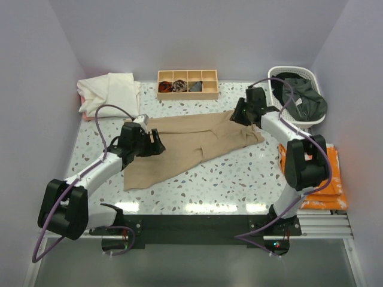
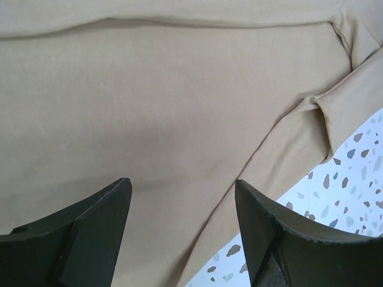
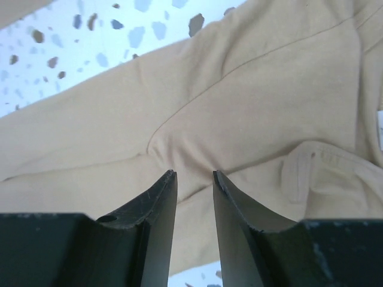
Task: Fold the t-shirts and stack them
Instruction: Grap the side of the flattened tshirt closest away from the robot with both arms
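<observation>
A tan t-shirt [image 1: 197, 143] lies partly folded across the middle of the speckled table, running from front left to back right. My left gripper [image 1: 152, 142] hovers over its left part, open, with flat tan cloth [image 2: 167, 107] under the wide gap of the left gripper [image 2: 181, 181]. My right gripper [image 1: 240, 113] is at the shirt's back right end. In the right wrist view the right gripper [image 3: 194, 173] stands narrowly open just above wrinkled tan cloth [image 3: 251, 101], nothing pinched. A cream-white t-shirt [image 1: 111, 89] lies folded at back left. A dark green one [image 1: 306, 98] fills the basket.
A white laundry basket [image 1: 288, 70] stands at back right. A wooden divided tray [image 1: 187, 93] with small dark items sits at the back centre. Folded orange cloth [image 1: 332, 179] lies at the right edge. Walls enclose the table on three sides.
</observation>
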Tool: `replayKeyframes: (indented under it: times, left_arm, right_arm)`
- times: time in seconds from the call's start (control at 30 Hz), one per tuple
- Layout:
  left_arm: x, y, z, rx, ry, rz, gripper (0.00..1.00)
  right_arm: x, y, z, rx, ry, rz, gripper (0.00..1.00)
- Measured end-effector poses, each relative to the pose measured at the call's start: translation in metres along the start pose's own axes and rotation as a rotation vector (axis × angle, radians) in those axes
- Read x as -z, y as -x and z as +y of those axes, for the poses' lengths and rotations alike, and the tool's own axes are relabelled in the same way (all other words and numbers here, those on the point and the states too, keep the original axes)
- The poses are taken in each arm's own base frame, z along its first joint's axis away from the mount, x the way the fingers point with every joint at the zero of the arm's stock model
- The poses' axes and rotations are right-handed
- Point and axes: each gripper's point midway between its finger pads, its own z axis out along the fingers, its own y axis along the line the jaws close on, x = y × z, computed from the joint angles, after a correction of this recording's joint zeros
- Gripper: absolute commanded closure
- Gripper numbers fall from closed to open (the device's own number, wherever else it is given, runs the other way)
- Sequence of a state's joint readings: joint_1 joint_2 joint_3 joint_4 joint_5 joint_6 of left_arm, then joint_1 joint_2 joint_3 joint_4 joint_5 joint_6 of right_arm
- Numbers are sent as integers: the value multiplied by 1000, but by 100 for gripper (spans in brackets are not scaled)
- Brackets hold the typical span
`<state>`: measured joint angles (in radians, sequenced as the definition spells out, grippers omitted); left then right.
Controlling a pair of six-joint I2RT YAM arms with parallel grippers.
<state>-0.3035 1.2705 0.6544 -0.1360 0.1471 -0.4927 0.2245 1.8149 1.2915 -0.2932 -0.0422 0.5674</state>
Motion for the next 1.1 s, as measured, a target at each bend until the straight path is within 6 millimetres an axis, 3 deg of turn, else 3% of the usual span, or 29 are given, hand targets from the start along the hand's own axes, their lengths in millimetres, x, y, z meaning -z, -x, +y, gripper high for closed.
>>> replayKeyframes:
  times: [0.17,0.3,0.53,0.93,1.1]
  left_arm:
    - [0,3,-1,-7,-1,-6,25]
    - [-2,0,0,-6,1,7,25]
    - [-7,-3,0,-4,-7,18,25]
    - [-10,-11,1,-2,-17,37,25]
    - [-13,-12,2,-1,-15,42,25]
  right_arm:
    - [55,9,-2,36,13,-101,59]
    - [75,-20,-22,52,-3,-95,59]
    - [63,-80,-62,55,-85,31,59]
    - [38,-109,-80,41,-99,64,61]
    - [24,-104,-76,31,-71,25,62]
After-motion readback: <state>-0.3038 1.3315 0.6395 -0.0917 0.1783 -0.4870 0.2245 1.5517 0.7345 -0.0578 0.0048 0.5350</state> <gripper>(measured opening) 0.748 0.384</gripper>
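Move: Behind the right hand, about 11 cm back, 3 cm to its right and 8 cm lower, lies the t-shirt's near edge. The shirt's bunched right end is some 6 cm back and 8 cm right of the hand. The laundry basket stands roughly 26 cm right and 12 cm farther out. From the left hand, that spot on the near edge is about 34 cm to the right, nearly level ahead and some 7 cm down. Swinging back towards the robot in a low arc, the right hand first lifts about 5 cm off the shirt while drawing back, then sinks towards the near edge, to about 7 cm below its starting height, easing slightly rightward and finally nudging forward about 1 cm. Its part-open fingers hold their gap and end close at the hem, one tip by the overhanging cloth. ##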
